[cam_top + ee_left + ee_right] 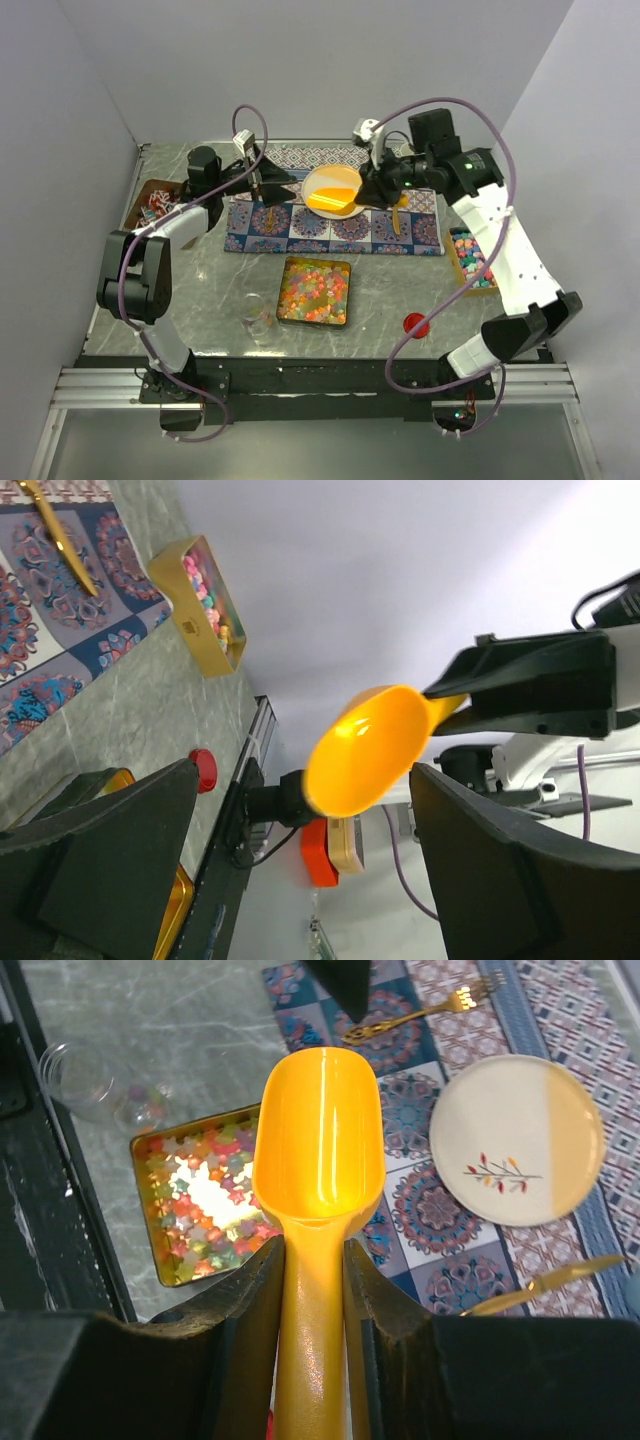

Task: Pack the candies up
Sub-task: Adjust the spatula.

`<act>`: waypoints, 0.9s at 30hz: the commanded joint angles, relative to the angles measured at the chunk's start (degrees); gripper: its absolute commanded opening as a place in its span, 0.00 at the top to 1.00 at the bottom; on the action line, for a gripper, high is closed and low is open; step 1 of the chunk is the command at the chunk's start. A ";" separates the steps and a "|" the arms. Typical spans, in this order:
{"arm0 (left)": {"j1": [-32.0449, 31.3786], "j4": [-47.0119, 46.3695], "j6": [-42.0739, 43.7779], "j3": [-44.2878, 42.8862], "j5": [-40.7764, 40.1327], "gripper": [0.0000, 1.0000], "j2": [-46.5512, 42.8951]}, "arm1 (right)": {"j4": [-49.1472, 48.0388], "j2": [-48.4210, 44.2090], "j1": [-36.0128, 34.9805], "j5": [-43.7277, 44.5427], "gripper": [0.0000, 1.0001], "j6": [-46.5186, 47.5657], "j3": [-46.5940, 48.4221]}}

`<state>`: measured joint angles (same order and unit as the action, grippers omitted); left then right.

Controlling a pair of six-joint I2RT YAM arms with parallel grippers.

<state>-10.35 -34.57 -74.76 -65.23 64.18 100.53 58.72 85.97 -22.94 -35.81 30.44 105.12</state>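
Note:
The candies (314, 288) are small pink, orange, yellow and green sweets filling a shallow gold tin (345, 296) on the table's middle. The right wrist view looks down on them (205, 1200). My right gripper (368, 192) is shut on the handle of an empty orange scoop (320, 1160), held above the patterned mat near the plate (328, 180). My left gripper (262, 188) stands open at the back left. In its own view the scoop's bowl (370, 750) hangs between its wide-apart fingers (100, 850) without touching them. A clear glass jar (258, 322) stands near the front, left of the tin.
A red lid (415, 324) lies front right. A wooden box of coloured sweets (470, 260) sits at the right edge, another box (155, 205) at the left. On the patterned mat (300, 230) lie a gold fork (420, 1015) and another gold utensil (400, 215).

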 commanded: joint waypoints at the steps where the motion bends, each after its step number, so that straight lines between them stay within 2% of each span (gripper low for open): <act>1: -0.46 -7.79 -3.02 -1.92 3.75 0.09 0.28 | -2.38 1.82 -1.58 -2.51 1.00 2.88 2.98; 11: -2.04 -0.24 2.69 -2.62 4.90 0.12 0.63 | -4.67 3.67 -3.16 -2.42 1.00 1.82 6.06; 16: -2.74 -4.98 0.24 -2.00 5.69 0.17 0.37 | -5.80 3.24 -3.60 -2.60 1.00 2.26 3.35; 19: -3.62 -9.37 -0.64 -1.92 7.00 0.30 0.37 | -8.00 3.94 -4.92 -2.59 1.00 2.35 1.41; 23: -4.85 -10.69 -0.74 -1.92 8.50 0.43 0.37 | -9.32 6.83 -6.68 -3.03 1.00 2.61 2.54; 24: -5.03 -10.87 -0.65 -2.00 9.02 0.51 0.37 | -9.15 8.06 -7.38 -3.12 1.00 2.87 3.24; 26: -5.12 -10.44 -0.21 -1.83 9.20 0.59 0.10 | -8.36 9.21 -8.00 -3.04 1.00 4.01 5.35; 27: -5.12 -10.17 0.14 -1.92 9.55 0.73 0.02 | -8.27 9.91 -8.09 -3.12 1.00 4.19 5.88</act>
<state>-15.00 -41.01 -75.46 -65.41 71.00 101.23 52.82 93.36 -29.78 -37.67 32.93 107.33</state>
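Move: The spatula's yellow scoop, held out by my right hand, lies about 11 cm to the right of my open left hand, some 4 cm back and at nearly its height. The plate is about 12 cm ahead and 13 cm right of my left hand, the candy tin about 16 cm back and 7 cm right, both some 25 cm lower. From my right hand the scoop is about 9 cm left, 3 cm ahead and 5 cm below. I carry the spatula about 6 cm left with my right hand, keeping its grip on the handle and turning slightly counter-clockwise, to offer the scoop to my left hand. My left hand comes back about 4 cm and right about 3 cm to meet it, turning some 10 degrees clockwise; its wide-open fingers go around the scoop's free end and close to about half. ##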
